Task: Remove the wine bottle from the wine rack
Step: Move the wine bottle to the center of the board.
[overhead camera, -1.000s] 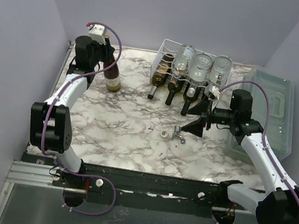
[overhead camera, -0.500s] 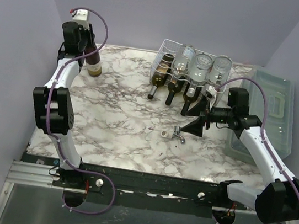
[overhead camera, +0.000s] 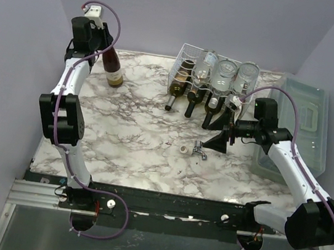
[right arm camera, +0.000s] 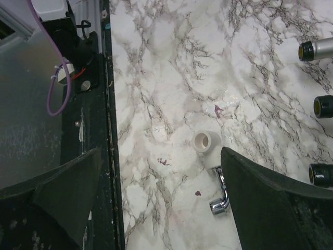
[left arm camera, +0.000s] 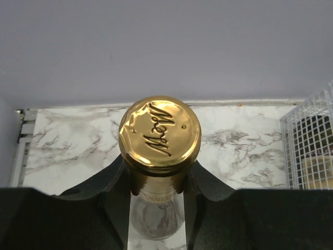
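Observation:
A dark wine bottle (overhead camera: pixel 113 71) with a cream label stands upright near the table's back left corner. My left gripper (overhead camera: pixel 103 46) is shut on its neck. In the left wrist view the two black fingers (left arm camera: pixel 117 192) press the neck just under the gold cap (left arm camera: pixel 159 133). Whether the bottle's base touches the marble I cannot tell. The white wire wine rack (overhead camera: pixel 188 56) stands at the back centre, well to the right, with several more bottles lying in it; its grid shows at the right edge (left arm camera: pixel 311 140). My right gripper (overhead camera: pixel 219 131) hangs open and empty in front of the rack (right arm camera: pixel 161 156).
A translucent grey-green lidded bin (overhead camera: pixel 307 126) lies along the right side. A small white ring (overhead camera: pixel 185 148) (right arm camera: pixel 203 141) and a chrome fitting (overhead camera: pixel 200 151) (right arm camera: pixel 220 198) lie mid-table by the right gripper. Dark bottle necks (right arm camera: pixel 318 49) stick out of the rack's front.
The left arm has carried the bottle away from the rack toward the back left corner, keeping it upright. The right arm has barely moved and stays open.

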### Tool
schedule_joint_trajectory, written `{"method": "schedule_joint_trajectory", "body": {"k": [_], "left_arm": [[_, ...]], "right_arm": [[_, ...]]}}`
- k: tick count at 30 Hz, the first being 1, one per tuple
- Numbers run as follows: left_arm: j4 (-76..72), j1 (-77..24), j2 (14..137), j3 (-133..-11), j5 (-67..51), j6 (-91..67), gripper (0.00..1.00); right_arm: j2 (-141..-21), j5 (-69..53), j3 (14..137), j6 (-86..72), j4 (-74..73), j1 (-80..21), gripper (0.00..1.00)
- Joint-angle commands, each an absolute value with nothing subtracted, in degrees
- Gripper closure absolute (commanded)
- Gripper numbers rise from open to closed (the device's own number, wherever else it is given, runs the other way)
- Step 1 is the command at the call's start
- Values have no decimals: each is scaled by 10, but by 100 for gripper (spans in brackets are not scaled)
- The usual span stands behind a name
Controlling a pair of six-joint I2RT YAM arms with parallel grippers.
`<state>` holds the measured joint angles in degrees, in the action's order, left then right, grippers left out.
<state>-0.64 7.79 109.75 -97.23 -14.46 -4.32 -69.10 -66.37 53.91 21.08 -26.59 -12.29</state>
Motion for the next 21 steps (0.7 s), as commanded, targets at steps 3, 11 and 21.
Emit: {"method": "schedule_joint_trajectory", "body": {"k": [3, 11, 21], "left_arm": [[-109, 12, 1098, -1074, -230, -67, 100], [-109, -67, 1170, -1158, -198, -47, 100], [-109, -102, 1225, -1213, -133, -36, 100]], "right_arm": [[-681, -677, 553, 217, -271, -121, 0], [-682, -677, 553, 216, -271, -121, 0], [-682, -682, 553, 215, -272, -121, 0]]}}
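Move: Near the board's far left, the left hand holds the wine bottle upright by its neck. From that hand the center of the board lies about 34 cm to the right, 17 cm back and 28 cm below. The wine rack's middle is some 46 cm right, roughly 2 cm farther out and 18 cm lower; the faucet lies about 45 cm right and 29 cm back. From the right hand, the board's center is roughly 19 cm ahead, 13 cm left. Sweeping to the right along the far side of the board, the left hand carries the upright wine bottle about 21 cm towards the wine rack at nearly constant height, fast at first and easing off at the end. It turns some 20 degrees clockwise on the way and keeps its pinch on the neck just under the gold cap. ##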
